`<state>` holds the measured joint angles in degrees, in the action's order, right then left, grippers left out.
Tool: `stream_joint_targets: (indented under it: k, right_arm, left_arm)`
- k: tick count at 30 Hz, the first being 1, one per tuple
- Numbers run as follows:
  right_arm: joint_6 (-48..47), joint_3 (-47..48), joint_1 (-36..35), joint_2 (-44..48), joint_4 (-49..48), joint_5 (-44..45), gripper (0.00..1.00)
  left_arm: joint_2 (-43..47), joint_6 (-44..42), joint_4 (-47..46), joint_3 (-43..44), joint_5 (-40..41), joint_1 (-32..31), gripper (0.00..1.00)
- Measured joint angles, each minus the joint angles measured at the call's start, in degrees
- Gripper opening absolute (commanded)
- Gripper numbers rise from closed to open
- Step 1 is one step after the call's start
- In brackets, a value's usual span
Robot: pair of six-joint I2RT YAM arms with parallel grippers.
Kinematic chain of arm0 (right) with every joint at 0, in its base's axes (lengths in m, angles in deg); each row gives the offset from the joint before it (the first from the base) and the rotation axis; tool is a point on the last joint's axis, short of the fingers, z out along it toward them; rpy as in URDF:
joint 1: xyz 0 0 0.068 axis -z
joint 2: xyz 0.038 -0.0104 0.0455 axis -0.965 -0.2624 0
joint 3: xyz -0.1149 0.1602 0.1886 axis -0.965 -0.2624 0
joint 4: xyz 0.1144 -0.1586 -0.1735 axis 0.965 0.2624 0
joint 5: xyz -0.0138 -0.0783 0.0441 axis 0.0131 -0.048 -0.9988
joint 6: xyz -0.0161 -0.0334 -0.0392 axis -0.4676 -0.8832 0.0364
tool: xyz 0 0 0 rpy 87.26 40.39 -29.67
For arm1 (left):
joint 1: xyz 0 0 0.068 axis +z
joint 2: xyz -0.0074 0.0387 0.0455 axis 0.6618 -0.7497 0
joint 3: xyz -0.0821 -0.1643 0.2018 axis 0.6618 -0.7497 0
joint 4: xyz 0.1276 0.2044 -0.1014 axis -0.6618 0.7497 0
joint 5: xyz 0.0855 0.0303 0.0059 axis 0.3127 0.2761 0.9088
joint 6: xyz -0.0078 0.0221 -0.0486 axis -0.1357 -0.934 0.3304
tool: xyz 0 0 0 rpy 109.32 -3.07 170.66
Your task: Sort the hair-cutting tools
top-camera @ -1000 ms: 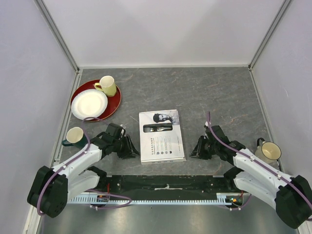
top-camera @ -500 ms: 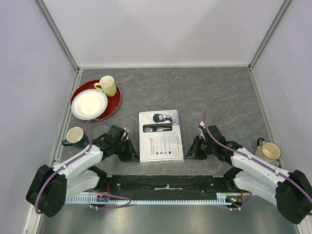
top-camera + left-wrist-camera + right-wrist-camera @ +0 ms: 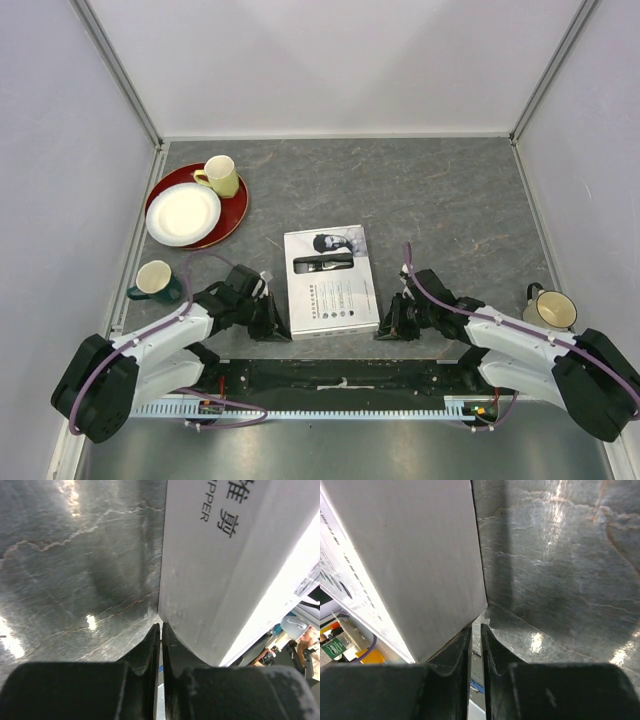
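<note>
The hair-cutting tools are out of view; only a printed picture of a clipper shows on the lid of the closed white box lying flat mid-table. My left gripper is low at the box's near left corner, and in the left wrist view this gripper is shut, its tips touching the box at that corner. My right gripper is at the near right corner. Seen from the right wrist, the gripper is shut to a thin slit with nothing in it, against the box.
A red tray at the back left carries a white plate and a yellow mug. A green mug stands beside my left arm. A cream enamel mug stands by the right wall.
Both arms have slid inward to the box's near corners. The left gripper has closed; the right has stayed nearly closed.
</note>
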<state>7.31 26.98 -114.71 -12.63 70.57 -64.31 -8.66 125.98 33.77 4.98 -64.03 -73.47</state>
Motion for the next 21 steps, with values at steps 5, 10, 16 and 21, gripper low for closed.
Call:
stream_joint_targets:
  k: [5,10,16,21]
  right_arm:
    - [-0.46,0.11,-0.11,-1.46,-0.57,1.64,0.2]
    - [-2.64,3.78,-0.44,1.77,7.5,10.47,0.36]
    - [-3.52,10.49,-0.39,8.02,17.97,21.38,0.59]
    - [-5.46,19.61,-0.39,12.76,25.88,29.9,0.92]
  left_arm:
    - [0.37,0.42,-0.37,0.26,-0.35,-0.24,0.14]
    - [4.24,0.31,6.71,5.86,6.1,-0.31,0.33]
    - [10.25,-0.44,16.68,17.18,17.59,-0.31,0.54]
    - [13.64,-2.6,24.02,24.79,25.03,-0.31,0.79]
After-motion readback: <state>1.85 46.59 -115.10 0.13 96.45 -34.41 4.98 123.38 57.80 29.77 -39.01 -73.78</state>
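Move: The closed box lies flat between the hands, which stand low outside its two near corners. Its middle is about 10 cm ahead and 8 cm right of the left hand, and about 10 cm ahead and 10 cm left of the right hand, roughly 1 cm above both. The green mug stands some 26 cm left of the left hand and 9 cm ahead; the cream mug is about 32 cm right of the right hand and 4 cm ahead. Up and forward, spreading apart, both hands leave the box's near corners, slowly at first and then quickly: the left climbs some 12 cm, the right about 9, each going roughly 7 cm forward and a little outward to its own side of the box. Their wrists swing the fingertips forward by around 25 degrees while the nearly shut fingers open well past halfway. ##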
